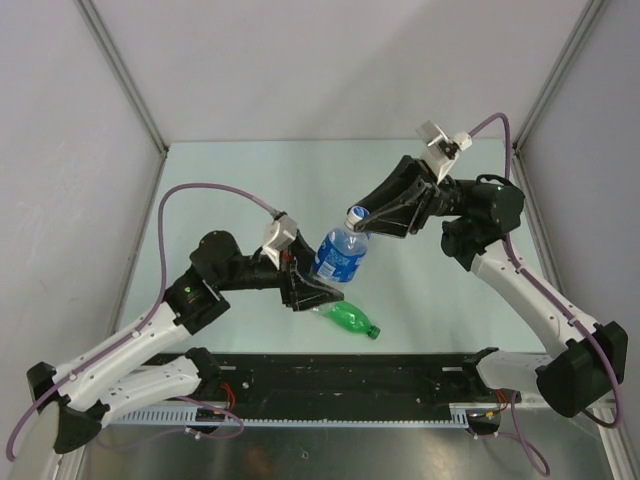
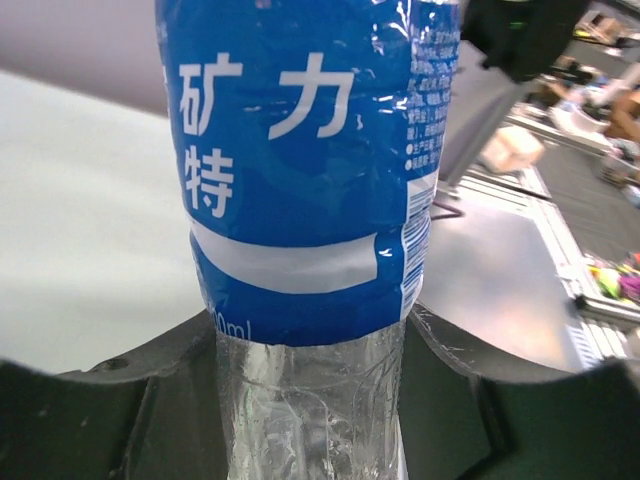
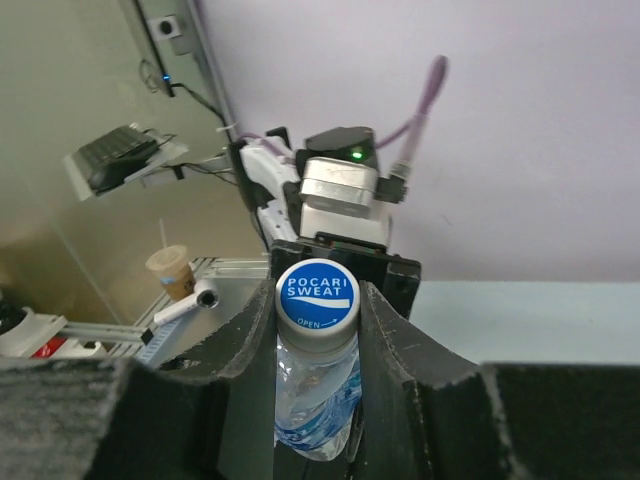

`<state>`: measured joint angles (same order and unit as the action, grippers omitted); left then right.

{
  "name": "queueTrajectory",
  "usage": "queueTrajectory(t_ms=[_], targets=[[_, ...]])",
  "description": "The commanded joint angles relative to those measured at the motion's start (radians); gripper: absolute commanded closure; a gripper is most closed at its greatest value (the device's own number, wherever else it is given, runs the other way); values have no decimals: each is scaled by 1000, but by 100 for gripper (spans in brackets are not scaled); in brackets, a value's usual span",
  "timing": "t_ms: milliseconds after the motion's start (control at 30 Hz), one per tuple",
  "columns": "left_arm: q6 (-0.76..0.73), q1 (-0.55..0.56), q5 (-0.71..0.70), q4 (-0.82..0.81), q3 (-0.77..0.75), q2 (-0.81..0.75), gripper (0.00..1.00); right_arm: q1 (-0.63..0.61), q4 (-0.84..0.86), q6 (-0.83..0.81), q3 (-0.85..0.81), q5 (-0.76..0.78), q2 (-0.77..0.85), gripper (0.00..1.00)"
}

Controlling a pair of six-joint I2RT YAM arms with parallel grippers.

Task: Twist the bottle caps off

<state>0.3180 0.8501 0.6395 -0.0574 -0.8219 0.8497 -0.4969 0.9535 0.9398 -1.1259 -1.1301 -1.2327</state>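
A clear bottle with a blue label (image 1: 338,255) is held tilted above the table between both arms. My left gripper (image 1: 315,285) is shut on its clear lower body (image 2: 310,400), one dark finger (image 2: 130,400) on each side. My right gripper (image 1: 362,218) is shut on its blue cap (image 3: 317,297), which fills the gap between the two fingers (image 3: 400,350) and faces the right wrist camera. Below the cap the neck and label (image 3: 315,400) show. A green bottle (image 1: 345,318) lies on its side on the table under the held bottle, its green cap (image 1: 374,331) pointing right.
The pale green table (image 1: 250,180) is boxed in by grey walls with metal posts at the back corners. A black rail (image 1: 330,375) runs along the near edge between the arm bases. The left arm's wrist (image 3: 340,195) sits right behind the cap.
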Motion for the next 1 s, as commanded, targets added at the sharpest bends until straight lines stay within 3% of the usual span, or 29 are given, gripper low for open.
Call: queueTrajectory(t_ms=[0,200,267,333,533,667,967], targets=[[79,3,312,-256,-16,2,100,-14,229,149,5,-79,-13,100],[98,-3,306,-267,-12,6,100,-13,230,166,4,-53,-30,100],[102,-7,276,-267,2,8,100,-11,203,154,4,-39,-32,96],[106,-15,246,-266,14,12,100,-11,182,144,5,-32,-33,85],[99,-60,152,-218,36,10,100,2,124,108,4,-23,-26,25],[38,-74,71,-123,14,16,100,15,69,73,4,-4,-15,4],[-51,-77,-36,9,-13,33,100,64,-186,-68,5,132,53,1]])
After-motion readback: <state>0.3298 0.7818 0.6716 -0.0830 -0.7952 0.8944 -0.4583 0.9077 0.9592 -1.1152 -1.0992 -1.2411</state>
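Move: The Pocari Sweat cap sits between the right fingertips, practically at that hand's point; the bottle's middle is about 8 cm below, 3 cm left and 2 cm back. From the left hand, which holds the bottle's lower end, the cap is roughly 13 cm up, 4 cm ahead and 6 cm right. Far below the right hand, some 45 cm down, the green bottle lies about 2 cm ahead with no sideways offset. The right fingers let go of the cap, spreading from their grip to fully wide partway through, while the left fingers keep their hold on the lower bottle. Both hands first draw back together about 3 cm, rising slightly, then turn around and go forward some 5 cm; the left also sinks about 3 cm on that return, bringing the bottle slightly down from the right hand. ##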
